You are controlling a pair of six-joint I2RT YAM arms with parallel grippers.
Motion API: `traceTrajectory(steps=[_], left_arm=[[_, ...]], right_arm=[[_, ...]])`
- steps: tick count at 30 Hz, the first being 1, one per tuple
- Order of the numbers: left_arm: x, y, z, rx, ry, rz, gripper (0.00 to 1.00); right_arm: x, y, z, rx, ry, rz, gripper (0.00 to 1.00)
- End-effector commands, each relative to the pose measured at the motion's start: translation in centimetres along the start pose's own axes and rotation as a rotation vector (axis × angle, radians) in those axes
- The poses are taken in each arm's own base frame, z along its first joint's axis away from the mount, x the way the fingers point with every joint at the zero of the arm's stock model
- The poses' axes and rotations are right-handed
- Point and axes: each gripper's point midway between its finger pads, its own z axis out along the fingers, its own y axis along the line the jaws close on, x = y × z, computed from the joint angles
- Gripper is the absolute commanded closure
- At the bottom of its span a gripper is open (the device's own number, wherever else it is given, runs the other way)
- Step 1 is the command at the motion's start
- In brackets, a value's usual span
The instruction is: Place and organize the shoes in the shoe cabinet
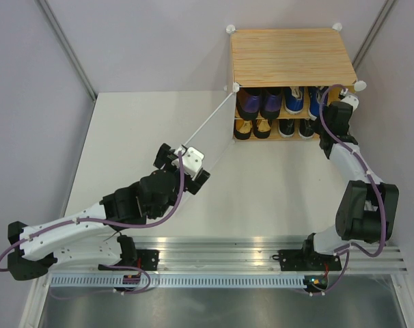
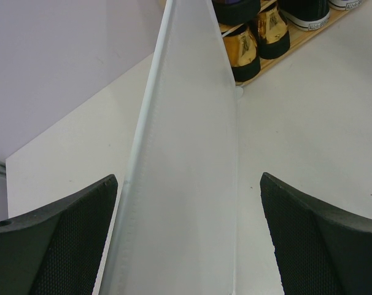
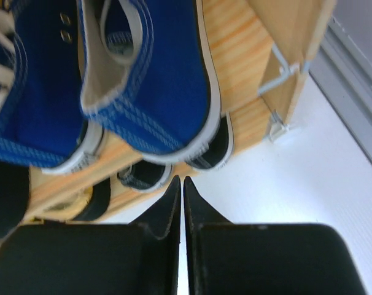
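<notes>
The shoe cabinet (image 1: 289, 58) stands at the far right with its white door panel (image 1: 210, 119) swung open to the left. On its upper shelf are purple shoes (image 1: 258, 102) and blue sneakers (image 1: 294, 101). Gold shoes (image 1: 251, 128) and black shoes (image 1: 296, 128) sit on the lower shelf. My left gripper (image 1: 183, 166) is open, its fingers (image 2: 57, 239) straddling the door panel (image 2: 186, 153) without touching it. My right gripper (image 3: 181, 181) is shut and empty, its tips just below the heel of a blue sneaker (image 3: 149, 80) that overhangs the shelf (image 3: 235, 55), with black shoes (image 3: 213, 150) beneath.
The white table (image 1: 275, 184) stretches in front of the cabinet. Grey walls close in at the back and both sides. The cabinet's right side panel (image 3: 290, 55) stands close to the right arm (image 1: 350, 164). A metal rail (image 1: 227, 249) runs along the near edge.
</notes>
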Motion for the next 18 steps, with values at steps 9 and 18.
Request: traceTrajectory(steps=[9, 18], left_arm=[[-2.0, 1.8, -0.9, -0.037, -0.064, -0.048, 0.00], [-2.1, 1.7, -0.9, -0.030, -0.067, -0.052, 0.00]], right_arm=[[-5.5, 0.7, 5.6, 0.019, -0.081, 0.004, 0.98], [-4.9, 1.3, 4.8, -0.031, -0.055, 0.019, 0.97]])
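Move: The right hand's shut fingertips are just behind the heel of the right-hand blue shoe on the upper shelf, its middle about 11 cm ahead and 3 cm to the left, roughly level. The other blue shoe stands some 13 cm ahead and 11 cm left, about level; the outer black sneaker is on the lower shelf, about 12 cm ahead, 4 cm left and 12 cm lower. From the left hand, the right-hand blue shoe lies about 34 cm ahead, 41 cm right and 12 cm below. With its shut fingertips against the low heel of the right-hand blue shoe, the right hand pushes the shoe deeper onto the upper shelf. It travels about 5 cm forward, veering some 2.5 cm right towards the cabinet's side wall and staying nearly level, then stops and holds at the heel. ##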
